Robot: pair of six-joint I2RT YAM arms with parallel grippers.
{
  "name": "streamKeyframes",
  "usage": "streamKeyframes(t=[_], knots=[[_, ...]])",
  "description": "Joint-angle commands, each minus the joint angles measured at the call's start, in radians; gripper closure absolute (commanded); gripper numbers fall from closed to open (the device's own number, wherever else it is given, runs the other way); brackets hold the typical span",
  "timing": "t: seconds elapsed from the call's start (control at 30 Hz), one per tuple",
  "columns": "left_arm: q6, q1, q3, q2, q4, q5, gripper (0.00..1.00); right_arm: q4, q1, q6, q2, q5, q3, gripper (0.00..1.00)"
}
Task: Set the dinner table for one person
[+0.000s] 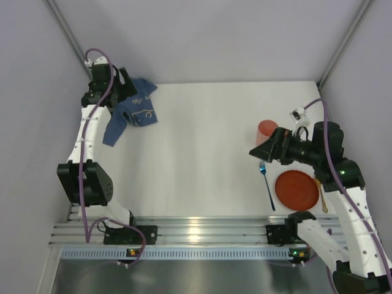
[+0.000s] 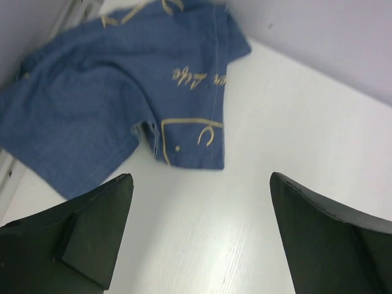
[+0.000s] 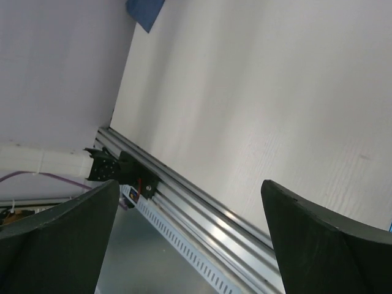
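The dinner table (image 1: 202, 153) is a white top with an aluminium rail along its near edge. At its right side lie a red plate (image 1: 297, 188), a blue fork (image 1: 267, 184) just left of the plate, and a red cup (image 1: 266, 130) behind them. A yellow utensil (image 1: 321, 197) sits at the plate's right rim, partly hidden by the arm. My right gripper (image 1: 258, 151) hovers open above the fork's head, empty, pointing left; its wrist view shows bare table (image 3: 263, 92) and the rail between the jaws (image 3: 190, 190). My left gripper (image 1: 128, 86) (image 2: 202, 184) stands open and empty over the far left corner.
A crumpled blue cloth (image 1: 131, 113) (image 2: 116, 92) with pale line drawings lies at the far left corner, just ahead of the left fingers (image 2: 92, 233). Grey walls close in the table on three sides. The slotted rail (image 3: 202, 214) and arm bases run along the near edge.
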Motion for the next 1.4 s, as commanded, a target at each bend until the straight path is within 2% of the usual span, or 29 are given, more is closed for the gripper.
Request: streamKeyframes(t=[0.0, 0.23, 0.33, 0.57, 0.73, 0.9, 1.03, 1.07, 1.1, 1.17, 1.27, 1.3, 1.37], knots=[[-0.056, 0.007, -0.049, 0.017, -0.124, -0.016, 0.01, -0.047, 0.016, -0.041, 0.023, -0.006, 0.069, 0.0], [-0.126, 0.035, -0.062, 0.137, -0.135, -0.038, 0.02, -0.218, 0.016, -0.116, 0.054, 0.087, 0.115, 0.0], [-0.139, 0.038, -0.025, 0.201, -0.139, -0.103, 0.01, -0.25, 0.016, -0.136, 0.06, 0.117, 0.134, 0.0], [-0.151, 0.079, 0.142, 0.39, -0.155, -0.133, 0.03, -0.275, 0.015, -0.145, 0.095, 0.188, 0.153, 0.0], [-0.14, 0.122, 0.26, 0.486, -0.13, -0.079, 0.11, -0.261, 0.015, -0.144, 0.146, 0.203, 0.151, 0.0], [-0.123, 0.13, 0.408, 0.632, -0.172, -0.03, 0.18, -0.238, 0.015, -0.147, 0.2, 0.205, 0.154, 0.0], [-0.143, 0.128, 0.451, 0.694, -0.155, 0.022, 0.36, -0.23, 0.015, -0.156, 0.237, 0.203, 0.161, 0.0], [-0.157, 0.13, 0.449, 0.697, -0.152, 0.031, 0.47, -0.229, 0.015, -0.158, 0.247, 0.203, 0.161, 0.0], [-0.165, 0.13, 0.448, 0.7, -0.147, 0.039, 0.52, -0.229, 0.015, -0.161, 0.25, 0.202, 0.165, 0.0], [-0.174, 0.127, 0.449, 0.714, -0.146, 0.06, 0.56, -0.227, 0.015, -0.164, 0.263, 0.203, 0.167, 0.0], [-0.192, 0.127, 0.446, 0.714, -0.147, 0.083, 0.86, -0.224, 0.015, -0.167, 0.264, 0.208, 0.168, 0.0], [-0.192, 0.127, 0.448, 0.709, -0.149, 0.09, 1.0, -0.223, 0.013, -0.168, 0.266, 0.208, 0.165, 0.0], [-0.195, 0.117, 0.443, 0.679, -0.155, 0.088, 1.0, -0.222, 0.015, -0.176, 0.266, 0.205, 0.162, 0.0]])
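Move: The blue napkin lies rumpled, its middle about 11 cm ahead of the left hand, 3 cm to its left and 25 cm below, with nothing else near it. From the right hand, the fork is some 6 cm to the right, 2 cm ahead and 26 cm down. The plate is level with that hand, about 20 cm to its right. The cup is roughly 25 cm ahead and 7 cm right. The left fingers close from wide open to nearly shut, pinching the napkin's raised fold near its near edge. To get there, the hand drops steeply, swings forward and left over the cloth, then sinks the last 5 cm while closing, some 23 cm down in all, wrist tipping about 25 degrees further down. The open right hand sinks some 7 cm, easing right and slightly forward towards the fork, fingers tipping downward. ##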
